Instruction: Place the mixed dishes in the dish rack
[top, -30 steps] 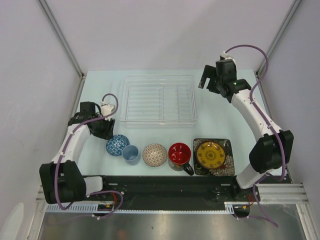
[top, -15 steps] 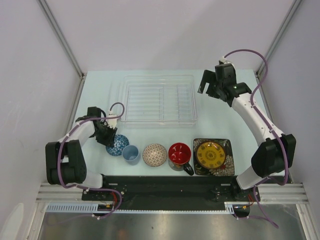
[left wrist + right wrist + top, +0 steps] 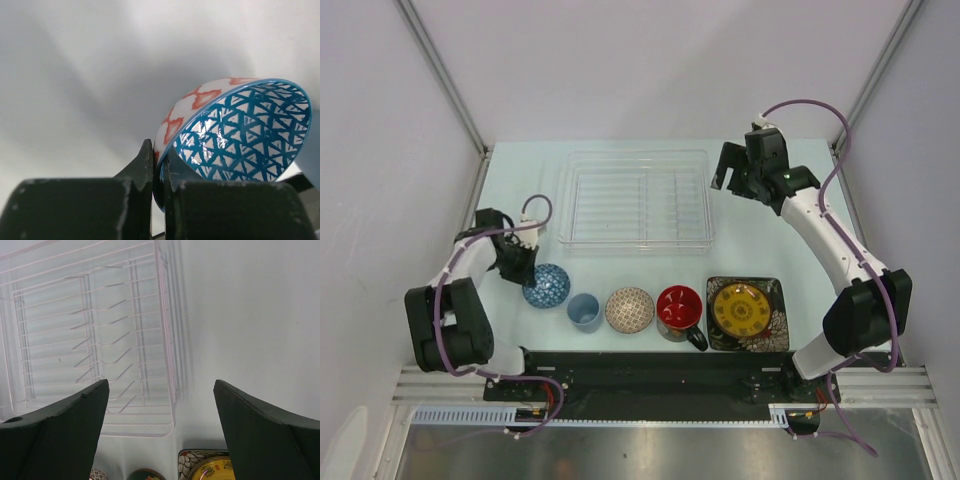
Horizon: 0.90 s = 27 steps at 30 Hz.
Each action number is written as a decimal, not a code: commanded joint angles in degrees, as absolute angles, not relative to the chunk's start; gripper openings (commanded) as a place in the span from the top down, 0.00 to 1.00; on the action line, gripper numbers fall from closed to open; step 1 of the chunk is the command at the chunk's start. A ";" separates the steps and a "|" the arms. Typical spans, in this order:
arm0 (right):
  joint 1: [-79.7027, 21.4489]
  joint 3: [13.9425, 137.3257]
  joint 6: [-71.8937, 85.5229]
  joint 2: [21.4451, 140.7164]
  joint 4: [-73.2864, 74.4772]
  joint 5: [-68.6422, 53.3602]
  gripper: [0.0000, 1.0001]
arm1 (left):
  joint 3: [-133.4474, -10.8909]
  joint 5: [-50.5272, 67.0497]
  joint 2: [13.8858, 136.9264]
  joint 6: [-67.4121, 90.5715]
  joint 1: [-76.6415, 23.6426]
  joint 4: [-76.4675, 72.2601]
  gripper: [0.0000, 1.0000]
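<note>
My left gripper (image 3: 523,268) (image 3: 159,160) is shut on the rim of the blue patterned bowl (image 3: 547,285) (image 3: 235,135), which is tilted a little at the left end of the dish row. Right of it stand the small light-blue cup (image 3: 583,310), the beige patterned bowl (image 3: 629,309), the red-inside dark mug (image 3: 678,311) and the yellow round plate (image 3: 741,309) (image 3: 212,473) on the black floral square plate (image 3: 773,322) (image 3: 189,458). The clear dish rack (image 3: 635,199) (image 3: 90,335) holds nothing. My right gripper (image 3: 727,170) (image 3: 161,392) hangs open beside the rack's right edge.
White walls with metal corner posts enclose the pale table (image 3: 750,240). The black base rail (image 3: 640,370) of the arms runs along the near edge, just in front of the dish row.
The left gripper came down onto the blue patterned bowl's rim and shut on it; the bowl shifted left and tilted. The right arm drifted slightly toward the rack.
</note>
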<state>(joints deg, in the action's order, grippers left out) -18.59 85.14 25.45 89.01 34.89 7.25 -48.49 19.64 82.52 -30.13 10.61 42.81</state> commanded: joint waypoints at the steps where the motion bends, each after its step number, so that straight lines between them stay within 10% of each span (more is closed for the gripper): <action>1: -20.38 86.22 25.49 89.12 33.31 5.89 0.08 | -55.27 18.89 81.04 -34.36 16.86 44.29 1.00; 12: -28.73 90.96 24.70 91.84 32.00 3.25 0.08 | -79.70 37.59 83.05 -27.62 25.84 57.56 1.00; 27: -36.74 98.70 25.14 92.46 26.37 -11.25 0.09 | -91.57 38.76 94.30 -0.54 -3.51 41.14 1.00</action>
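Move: The bowl is already pinched by its left rim, its middle some 5 cm to the left hand's right and about 1 cm back. The dish rack it goes to has its middle roughly 25 cm ahead and 26 cm right, near hand height; the blue cup stands about 9 cm back and 14 cm right. From the open right hand the bowl is some 18 cm back, 44 cm left and 21 cm below, the rack's middle 7 cm ahead, 24 cm left and 20 cm below. Keep the left gripper shut on the bowl's rim and lift about 18 cm, swinging out left and forward first, then sweeping quickly right to bring the bowl over the rack's left side, fingers tilting some 25 degrees towards right and forward. Meanwhile bring the open right gripper left across the rack towards the bowl, rising a little and drawing back, turned about 30 degrees counter-clockwise. ##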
